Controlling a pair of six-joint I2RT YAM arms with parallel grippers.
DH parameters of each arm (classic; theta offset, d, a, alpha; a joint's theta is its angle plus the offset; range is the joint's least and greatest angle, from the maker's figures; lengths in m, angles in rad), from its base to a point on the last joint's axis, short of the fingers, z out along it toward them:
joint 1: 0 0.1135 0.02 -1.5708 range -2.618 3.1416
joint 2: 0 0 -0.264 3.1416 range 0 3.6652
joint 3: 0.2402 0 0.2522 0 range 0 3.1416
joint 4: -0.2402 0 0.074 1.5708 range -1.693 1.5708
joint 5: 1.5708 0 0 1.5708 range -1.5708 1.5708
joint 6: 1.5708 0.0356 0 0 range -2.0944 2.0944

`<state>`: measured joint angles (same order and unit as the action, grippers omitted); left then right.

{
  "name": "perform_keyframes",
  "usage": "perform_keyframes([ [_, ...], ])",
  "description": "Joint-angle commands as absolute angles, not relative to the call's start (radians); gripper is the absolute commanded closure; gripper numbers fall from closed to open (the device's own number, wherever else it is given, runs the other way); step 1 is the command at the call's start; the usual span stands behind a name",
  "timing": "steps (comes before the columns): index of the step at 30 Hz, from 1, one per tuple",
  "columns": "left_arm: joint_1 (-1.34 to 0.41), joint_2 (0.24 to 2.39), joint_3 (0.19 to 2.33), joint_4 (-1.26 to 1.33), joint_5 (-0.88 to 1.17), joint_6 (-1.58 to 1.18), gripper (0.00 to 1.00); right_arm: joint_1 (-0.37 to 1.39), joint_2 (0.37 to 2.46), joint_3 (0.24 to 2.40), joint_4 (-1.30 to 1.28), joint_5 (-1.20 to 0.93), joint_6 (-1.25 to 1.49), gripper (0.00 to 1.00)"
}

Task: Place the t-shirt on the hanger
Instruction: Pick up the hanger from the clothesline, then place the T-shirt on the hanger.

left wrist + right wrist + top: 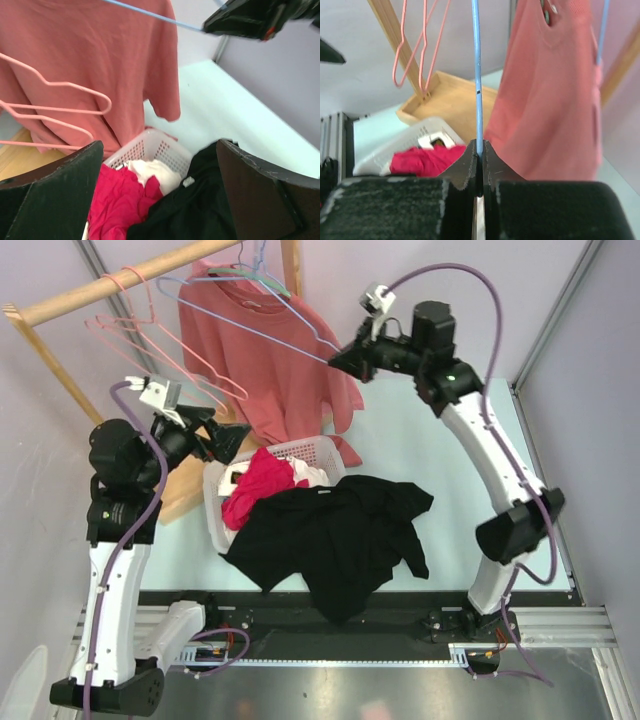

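Observation:
The black t-shirt (335, 535) lies crumpled on the table, partly over the white basket (300, 453); it also shows in the left wrist view (200, 210). The light blue hanger (250, 320) hangs from the wooden rail (120, 282) at the back. My right gripper (338, 360) is shut on the hanger's wire corner; the wire (476, 75) runs up from between its closed fingers (468, 165). My left gripper (235, 438) is open and empty above the basket's left side, its fingers (55, 195) wide apart over the magenta garment (120, 200).
A salmon-pink shirt (265, 360) hangs on the rail behind the basket. Pink wire hangers (150, 340) hang to its left. A wooden rack base (445, 97) stands beside the basket. A magenta garment (258, 485) and white cloth lie in the basket.

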<state>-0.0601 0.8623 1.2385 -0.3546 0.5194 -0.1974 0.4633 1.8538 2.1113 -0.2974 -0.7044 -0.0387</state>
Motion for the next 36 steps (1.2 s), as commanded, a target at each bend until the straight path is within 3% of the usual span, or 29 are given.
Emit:
perform_keyframes([
  [1, -0.052, 0.864, 1.289, -0.413, 0.661, -0.069, 0.0, 0.379, 1.697, 1.972, -0.455, -0.79, -0.208, 1.0],
  [11, -0.06, 0.881, 1.252, -0.465, 0.932, 0.245, 0.0, 0.21, 1.289, 1.591, -1.0, -0.815, -0.662, 1.0],
  [16, -0.133, 0.945, 1.267, -0.505, 0.927, 0.444, 0.02, 0.207, 1.067, 1.402, -1.071, -0.782, -0.721, 1.0],
  [20, -0.21, 0.985, 1.224, -0.609, 0.907, 0.699, 0.03, 0.221, 0.999, 1.341, -1.075, -0.842, -0.657, 1.0],
  [28, -0.288, 0.997, 1.097, -0.667, 0.867, 0.865, 0.07, 0.368, 0.937, 1.304, -1.104, -0.824, -0.653, 1.0],
  [29, -0.29, 0.994, 1.088, -0.672, 0.87, 0.877, 0.2, 0.382, 0.937, 1.304, -1.091, -0.813, -0.649, 1.0],
  [31, -0.301, 0.991, 1.072, -0.699, 0.888, 0.891, 0.34, 0.393, 0.936, 1.307, -1.074, -0.799, -0.641, 1.0],
  [32, -0.307, 0.991, 1.071, -0.739, 0.893, 0.916, 0.47, 0.394, 0.94, 1.31, -1.063, -0.796, -0.646, 1.0],
  [34, -0.314, 0.988, 1.063, -0.762, 0.9, 0.919, 0.63, 0.4, 0.957, 1.315, -1.052, -0.781, -0.646, 1.0],
  [35, -0.318, 0.986, 1.062, -0.776, 0.897, 0.917, 0.91, 0.408, 0.965, 1.316, -1.043, -0.776, -0.647, 1.0],
  [36, -0.321, 0.985, 1.049, -0.769, 0.888, 0.905, 0.98, 0.413, 0.983, 1.318, -1.034, -0.766, -0.646, 1.0],
])
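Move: The blue hanger is already pinched by one corner in my right hand; its middle is about 10 cm ahead, 17 cm left and slightly above that hand. The black t-shirt I bring it over lies some 22 cm back, straight below the hand's line, 42 cm down; the basket 11 cm back, 12 cm left. From my open left hand, the hanger's middle is about 24 cm ahead, 9 cm right; the pink hangers 15 cm ahead, 7 cm left. Keeping my pinch on the hanger's corner, I swing my right hand rightward and then draw it back about 26 cm, sinking as it goes, away from the clothesline to above the t-shirt. My left hand drops about 16 cm and moves right, turning clockwise some 45 degrees and rolling its left side up, then closes its fingers around the hanger's free end. ##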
